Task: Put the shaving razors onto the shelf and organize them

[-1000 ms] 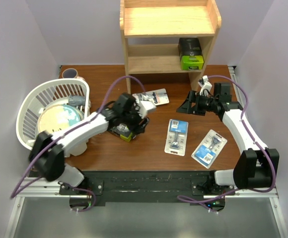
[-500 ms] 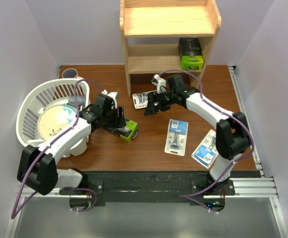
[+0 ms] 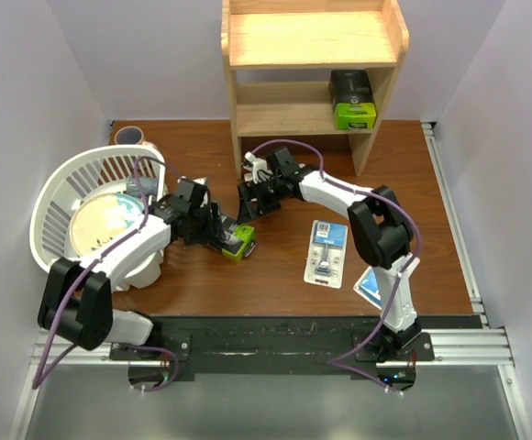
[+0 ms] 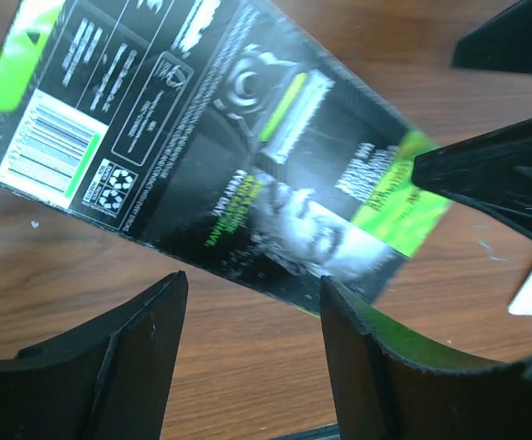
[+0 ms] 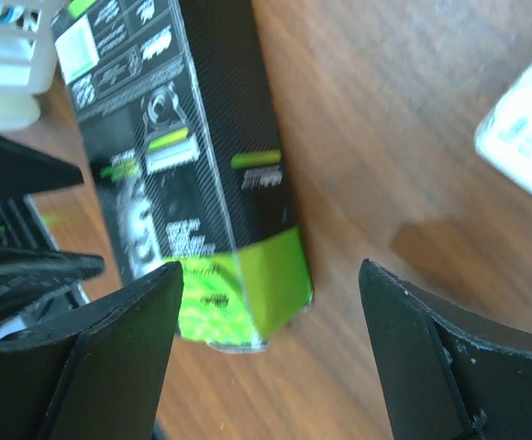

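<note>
One black razor box with a lime-green end (image 3: 234, 242) lies flat on the table, and my left gripper (image 3: 216, 229) stands open just to its left. In the left wrist view the box (image 4: 220, 156) lies beyond my open gripper (image 4: 250, 284), untouched. My right gripper (image 3: 249, 202) hovers open just behind the box; its wrist view shows the green end (image 5: 248, 284) between the spread tips of the gripper (image 5: 271, 270). A second black box (image 3: 351, 99) sits on the lower tier of the wooden shelf (image 3: 312, 41). Two blister cards (image 3: 326, 252) (image 3: 371, 288) lie at the front right.
A white basket (image 3: 92, 174) holding a round plate stands at the left, with a cup (image 3: 128, 136) behind it. A white card edge (image 5: 527, 137) shows to the right of the right gripper. The right arm (image 3: 376, 229) arches over the front-right blister card.
My right arm has swung left across the table, from the right side to the black box. My left gripper has drawn back left off the box, which lies on the table.
</note>
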You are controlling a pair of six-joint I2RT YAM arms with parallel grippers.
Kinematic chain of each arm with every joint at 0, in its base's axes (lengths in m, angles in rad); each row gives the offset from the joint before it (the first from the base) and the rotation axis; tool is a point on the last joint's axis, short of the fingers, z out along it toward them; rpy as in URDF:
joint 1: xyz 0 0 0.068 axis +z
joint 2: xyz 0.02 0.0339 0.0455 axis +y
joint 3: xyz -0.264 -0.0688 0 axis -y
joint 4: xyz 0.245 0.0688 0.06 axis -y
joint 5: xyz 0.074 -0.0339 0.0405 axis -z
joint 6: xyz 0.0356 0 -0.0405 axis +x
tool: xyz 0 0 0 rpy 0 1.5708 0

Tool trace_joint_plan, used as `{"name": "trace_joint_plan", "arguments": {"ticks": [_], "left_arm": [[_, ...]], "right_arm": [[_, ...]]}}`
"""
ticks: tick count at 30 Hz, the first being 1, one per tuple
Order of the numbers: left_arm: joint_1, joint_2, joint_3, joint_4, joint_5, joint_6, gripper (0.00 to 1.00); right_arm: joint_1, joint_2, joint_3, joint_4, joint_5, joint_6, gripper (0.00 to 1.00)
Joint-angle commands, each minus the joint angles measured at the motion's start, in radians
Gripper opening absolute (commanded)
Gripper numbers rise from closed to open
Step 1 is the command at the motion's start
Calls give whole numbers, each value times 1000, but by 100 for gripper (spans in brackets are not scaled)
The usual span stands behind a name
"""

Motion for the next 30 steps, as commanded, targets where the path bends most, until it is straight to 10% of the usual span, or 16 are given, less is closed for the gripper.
{"name": "trace_joint_plan", "arguments": {"ticks": [1,9,30], "left_arm": [[11,54,3,16,-8,-46,64],[2,178,95,140,15,41,62],[-207,350,263,369,132,147,61]], "right_arm": [[23,26,78,33,-7,-2,81],[30,14,0,7,-35,-25,59],[30,-383,-321,-138,19,-126,60]]}}
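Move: Just ahead of the left hand, about 3 cm out, 1 cm to its right and 5 cm below, is the middle of the black-and-green razor box, lying aslant with its green end nearer the right hand. From the right hand the box's middle is some 4 cm back, 5 cm left and 4 cm below. The white Gillette pack lies about 7 cm ahead of that hand and 11 cm to its right; the blue razor pack roughly 10 cm back and 19 cm right. Working on the box from both sides, the right hand narrows its fingers partway at the green end, then draws back and right by about 10 cm. The left hand first sinks some 2 cm, then sweeps forward and mostly right, about 10 cm sideways, turning nearly 20 degrees clockwise, one fingertip coming against the box's left long side. ##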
